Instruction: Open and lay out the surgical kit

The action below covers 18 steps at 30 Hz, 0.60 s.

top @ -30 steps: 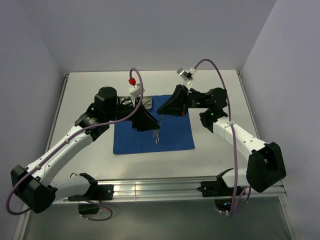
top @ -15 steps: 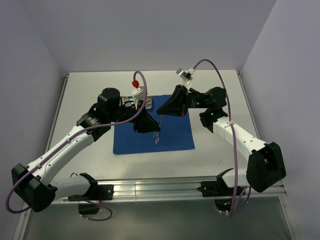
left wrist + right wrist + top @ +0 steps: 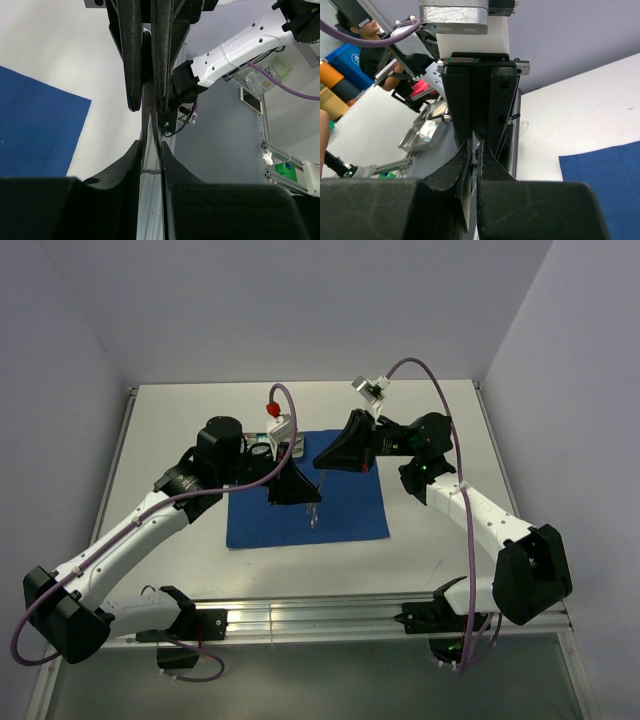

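The royal-blue cloth [image 3: 345, 515] lies flat mid-table. Above it a slim steel clamp [image 3: 315, 512] hangs between my two grippers, its ring handles lowest. My right gripper [image 3: 323, 470] is shut on the clamp's upper end, and a thin steel blade [image 3: 471, 205] shows between its fingers. My left gripper [image 3: 310, 496] faces it, pads pressed on the clamp's two shanks [image 3: 150, 155], the ratchet teeth showing between them. The steel tray [image 3: 415, 140] with the white-green packet [image 3: 427, 131] stands on the cloth's back-left corner, mostly hidden from above by the left arm.
The table's metal rail [image 3: 320, 615] runs along the near edge beside both arm bases. Grey walls close in the back and both sides. A purple cable [image 3: 430, 375] loops above the right arm.
My left gripper's fingers have closed in on the hanging clamp, and its wrist has edged slightly right. The right arm and the cloth have not moved.
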Each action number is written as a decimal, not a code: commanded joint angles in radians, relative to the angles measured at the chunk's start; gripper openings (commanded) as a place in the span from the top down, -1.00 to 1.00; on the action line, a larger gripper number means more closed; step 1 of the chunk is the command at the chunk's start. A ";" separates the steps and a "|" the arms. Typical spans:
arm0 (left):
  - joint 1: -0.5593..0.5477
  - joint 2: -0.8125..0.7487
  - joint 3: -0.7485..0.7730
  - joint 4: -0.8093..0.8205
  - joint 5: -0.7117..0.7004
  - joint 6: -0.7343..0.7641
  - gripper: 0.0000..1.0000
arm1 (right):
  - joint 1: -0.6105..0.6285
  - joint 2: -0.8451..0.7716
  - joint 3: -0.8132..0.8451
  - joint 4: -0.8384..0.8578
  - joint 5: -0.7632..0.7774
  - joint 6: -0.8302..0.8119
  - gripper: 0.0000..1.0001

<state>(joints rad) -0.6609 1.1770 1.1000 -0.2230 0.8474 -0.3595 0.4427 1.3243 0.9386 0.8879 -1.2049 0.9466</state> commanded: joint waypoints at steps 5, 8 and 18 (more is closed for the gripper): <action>-0.003 -0.037 0.000 -0.013 -0.105 -0.012 1.00 | 0.005 -0.023 0.075 -0.164 0.057 -0.075 -0.99; -0.002 -0.060 -0.029 -0.047 -0.186 -0.051 1.00 | -0.021 -0.036 0.085 -0.249 0.102 -0.133 -0.99; 0.012 0.012 -0.091 -0.309 -0.773 -0.199 1.00 | -0.211 -0.108 0.114 -0.704 0.285 -0.463 -0.99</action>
<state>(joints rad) -0.6579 1.1439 1.0290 -0.4347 0.3340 -0.5041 0.2501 1.2686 0.9970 0.3328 -0.9718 0.6281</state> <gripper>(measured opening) 0.200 0.995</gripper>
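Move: My left hand already grips the clamp by its shanks, and my right still pinches the jaw end, a few centimetres higher and farther out. From my left hand the middle of the blue cloth lies about 16 cm ahead, 3 cm left and some 30 cm below; the tray is about 27 cm ahead and 12 cm left, just as low. From my right hand the tray is roughly 24 cm ahead, 12 cm left and 35 cm below. I spread my right fingers wide to let go of the jaws, then swing that hand clear, about 10 cm forward and then also 5 cm right, turning clockwise. My left hand keeps its grip on the clamp and, gathering speed, lowers it some 8 cm towards the cloth while going forward and left, swinging about 30 degrees counter-clockwise and tipping its fingers down. ##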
